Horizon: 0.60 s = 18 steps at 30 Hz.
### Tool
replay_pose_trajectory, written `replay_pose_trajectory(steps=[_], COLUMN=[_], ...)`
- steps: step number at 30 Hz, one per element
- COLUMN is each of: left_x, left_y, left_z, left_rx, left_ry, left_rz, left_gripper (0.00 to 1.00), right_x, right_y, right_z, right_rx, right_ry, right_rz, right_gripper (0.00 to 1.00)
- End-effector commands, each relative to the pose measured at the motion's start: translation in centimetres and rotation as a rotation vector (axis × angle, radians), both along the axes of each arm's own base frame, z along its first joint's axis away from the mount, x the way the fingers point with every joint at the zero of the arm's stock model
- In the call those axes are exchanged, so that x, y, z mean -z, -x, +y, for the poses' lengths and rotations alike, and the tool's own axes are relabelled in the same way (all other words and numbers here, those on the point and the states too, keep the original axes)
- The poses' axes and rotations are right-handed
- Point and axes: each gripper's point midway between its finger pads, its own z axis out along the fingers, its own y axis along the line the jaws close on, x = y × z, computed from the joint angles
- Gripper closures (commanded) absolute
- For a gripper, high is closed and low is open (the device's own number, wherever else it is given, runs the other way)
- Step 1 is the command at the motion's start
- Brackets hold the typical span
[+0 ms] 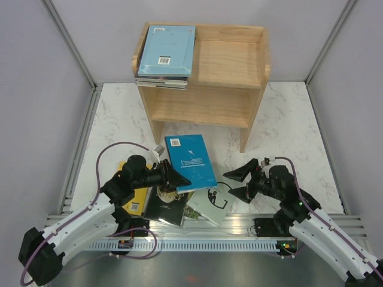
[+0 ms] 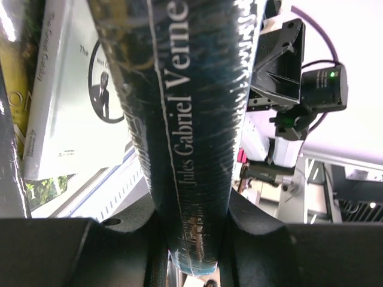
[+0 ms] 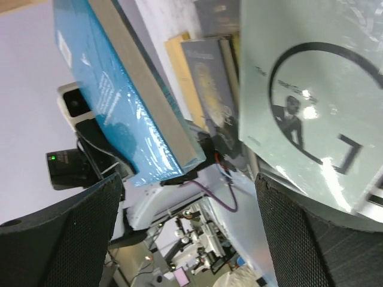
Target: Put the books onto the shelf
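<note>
My left gripper (image 1: 176, 177) is shut on the spine of a teal book (image 1: 190, 161), which it holds tilted above the pile. In the left wrist view the dark spine (image 2: 191, 149) sits clamped between both pads. My right gripper (image 1: 239, 182) stands open and empty just right of the pile, near a pale grey-green book (image 1: 209, 204). That book (image 3: 311, 89) and the teal book (image 3: 114, 89) fill the right wrist view beyond its open fingers (image 3: 54, 239). A black book (image 1: 167, 204) and a yellow book (image 1: 134, 200) lie on the table. The wooden shelf (image 1: 230, 63) carries a stack with a light blue book (image 1: 166, 51) on top.
The shelf stands at the back of the white marble table (image 1: 287, 131), its lower tier (image 1: 203, 104) open to the front. Grey walls close in both sides. A metal rail (image 1: 197, 239) runs along the near edge by the arm bases.
</note>
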Motion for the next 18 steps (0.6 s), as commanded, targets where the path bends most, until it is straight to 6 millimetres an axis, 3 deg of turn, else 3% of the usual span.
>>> replay_pose_trajectory(steps=[1,3,5,6,7,11,18], left_x=[-6.0,-7.3,-8.5,-9.1,-10.1,-11.7,-14.0], left_y=[0.6,0.7,0.4,0.4,0.4,0.4,0.8], left_z=[-0.4,-0.6,-1.0,-1.1,-1.2,-1.3,-1.0], left_rx=[0.093,0.111,0.121,0.13,0.135,0.149,0.168], left_ry=[0.136,0.158,0.174,0.186,0.2,0.222,0.251], left_rz=[-0.128,-0.143,-0.155,-0.163,-0.181,-0.194,-0.215], left_gripper=[0.98,0.98,0.98,0.98,0.98,0.98,0.98], right_x=[-6.6,-9.0,-10.2,-9.5,-10.9,-10.5,-10.1], right_y=[-2.1,-3.2,-3.9,-4.3,-4.7,-5.7,-5.8], right_z=[2.1,3.3,4.2,4.9,5.2,6.2,6.1], right_rx=[0.003,-0.033,-0.066,-0.102,-0.112,-0.142,-0.149], right_ry=[-0.189,-0.203,-0.182,-0.135,-0.138,-0.09,-0.055], right_rz=[-0.108,-0.163,-0.196,-0.203,-0.232,-0.23,-0.236], right_gripper=[0.05,0.04,0.04,0.04,0.04,0.05,0.06])
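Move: The left hand already holds the blue book by its near left part; the book's middle lies about 8 cm ahead of that hand, 2 cm to the right and roughly level. From the right hand the book's middle is some 17 cm left, 7 cm forward and about 5 cm higher. The white book lies on the table 9 cm left of the right hand, 4 cm back and 12 cm down; the black book lies 7 cm left of the left hand, 3 cm back and 15 cm down. Still pinching the blue book, the left hand lifts it roughly 5 cm almost straight up. Meanwhile the open right hand climbs about 10 cm, also going some 6 cm forward and as far left, up to the book's free right edge. Its fingers stay wide and level out a little, easing to a stop at the edge; whether they touch can't be seen. ##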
